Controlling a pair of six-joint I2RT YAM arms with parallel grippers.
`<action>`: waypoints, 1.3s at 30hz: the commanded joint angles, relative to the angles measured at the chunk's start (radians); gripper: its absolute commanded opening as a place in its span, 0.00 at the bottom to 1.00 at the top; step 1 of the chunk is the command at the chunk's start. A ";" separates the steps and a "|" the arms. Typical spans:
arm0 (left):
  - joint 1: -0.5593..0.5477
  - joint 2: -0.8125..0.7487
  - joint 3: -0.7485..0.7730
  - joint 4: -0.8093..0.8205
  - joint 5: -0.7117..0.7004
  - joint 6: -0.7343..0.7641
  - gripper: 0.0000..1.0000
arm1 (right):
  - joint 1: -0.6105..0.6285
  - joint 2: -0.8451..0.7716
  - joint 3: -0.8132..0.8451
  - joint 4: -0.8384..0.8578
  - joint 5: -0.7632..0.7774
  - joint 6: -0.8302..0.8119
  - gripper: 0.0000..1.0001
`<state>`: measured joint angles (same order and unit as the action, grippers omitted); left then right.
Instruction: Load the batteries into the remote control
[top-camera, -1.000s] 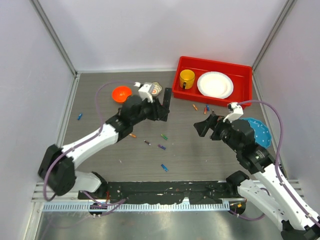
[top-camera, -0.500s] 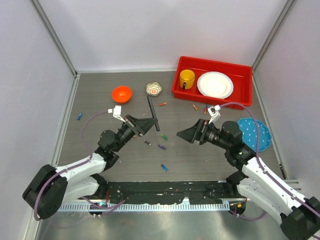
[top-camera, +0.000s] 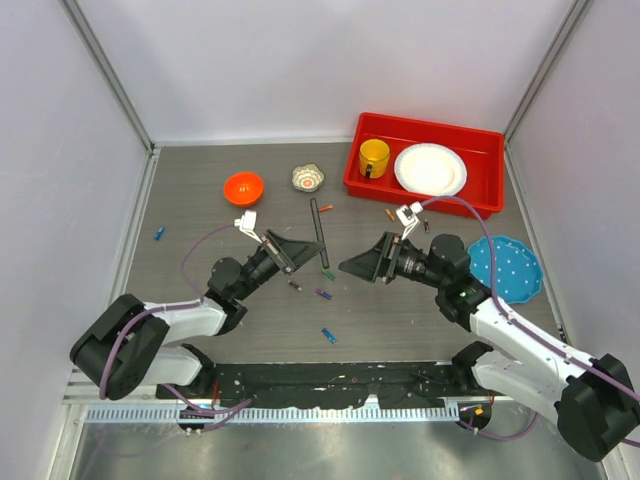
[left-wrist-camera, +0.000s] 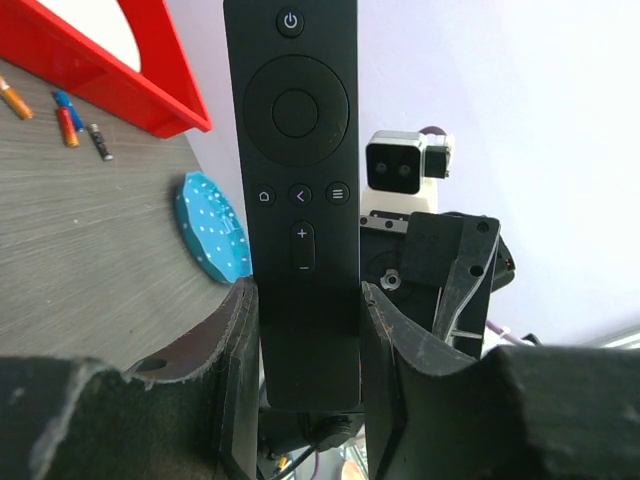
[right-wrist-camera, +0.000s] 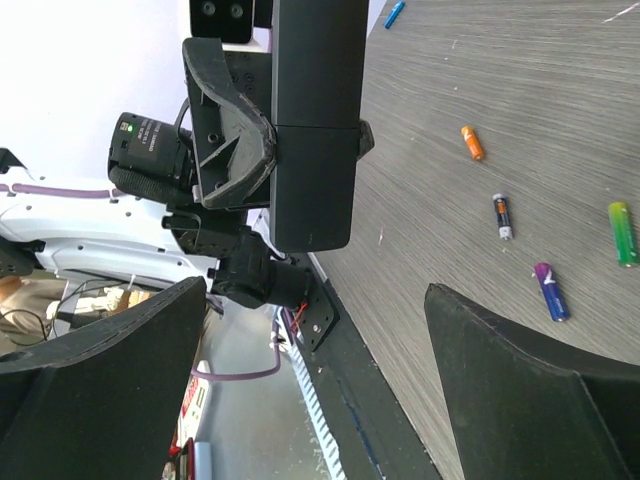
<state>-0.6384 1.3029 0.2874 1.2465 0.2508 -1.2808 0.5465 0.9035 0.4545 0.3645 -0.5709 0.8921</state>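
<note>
The remote control (top-camera: 320, 232) is a slim black bar held up over the middle of the table by its lower end, with my left gripper (top-camera: 285, 252) shut on it. In the left wrist view its button face (left-wrist-camera: 300, 200) sits between my fingers (left-wrist-camera: 238, 345). My right gripper (top-camera: 360, 268) stands open just right of it, jaws wide and empty. The right wrist view shows the remote's plain back (right-wrist-camera: 312, 120) ahead of the right gripper (right-wrist-camera: 315, 370). Loose batteries lie below: green (top-camera: 328, 272), purple (top-camera: 323, 294), blue (top-camera: 328, 335); also orange (right-wrist-camera: 472, 142).
A red tray (top-camera: 352, 180) at the back right holds a yellow cup (top-camera: 375, 157) and a white plate (top-camera: 430, 169). An orange bowl (top-camera: 243, 187) and a small patterned bowl (top-camera: 308, 178) stand at the back. A blue dotted plate (top-camera: 508, 268) lies right. More batteries (top-camera: 390, 213) lie by the tray.
My left arm has drawn back and brought the remote slightly toward the front. My right gripper has swung left to face it, still open.
</note>
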 joint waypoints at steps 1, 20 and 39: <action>0.005 0.016 0.059 0.300 0.062 -0.028 0.00 | 0.036 0.043 0.067 0.057 0.000 -0.051 0.95; -0.004 0.024 0.065 0.300 0.097 -0.051 0.00 | 0.096 0.230 0.133 0.252 0.014 0.001 0.86; -0.004 0.022 0.065 0.300 0.097 -0.045 0.00 | 0.115 0.279 0.112 0.312 -0.017 0.021 0.51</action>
<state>-0.6403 1.3331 0.3275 1.2839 0.3336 -1.3281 0.6548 1.1847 0.5545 0.5980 -0.5694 0.9096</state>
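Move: My left hand already grips the remote control, whose middle is about 3 cm ahead of that hand and 1 cm higher. From my open right hand, the remote's near end is some 6 cm left, 1 cm ahead and 1 cm lower; its middle is 7 cm left, 6 cm ahead and 2 cm higher. About 21 cm below the right hand, the green battery is 12 cm ahead and 7 cm left, the purple battery 7 cm ahead and 8 cm left. I slide my right hand about 5 cm left towards the remote's near end, dipping slightly and coming back up while edging 1 cm forward, and narrow its fingers from almost fully open to just over half, one on either side of that end. My left hand keeps its grip, first easing the remote a centimetre or so up, right and back, then holding it still. ##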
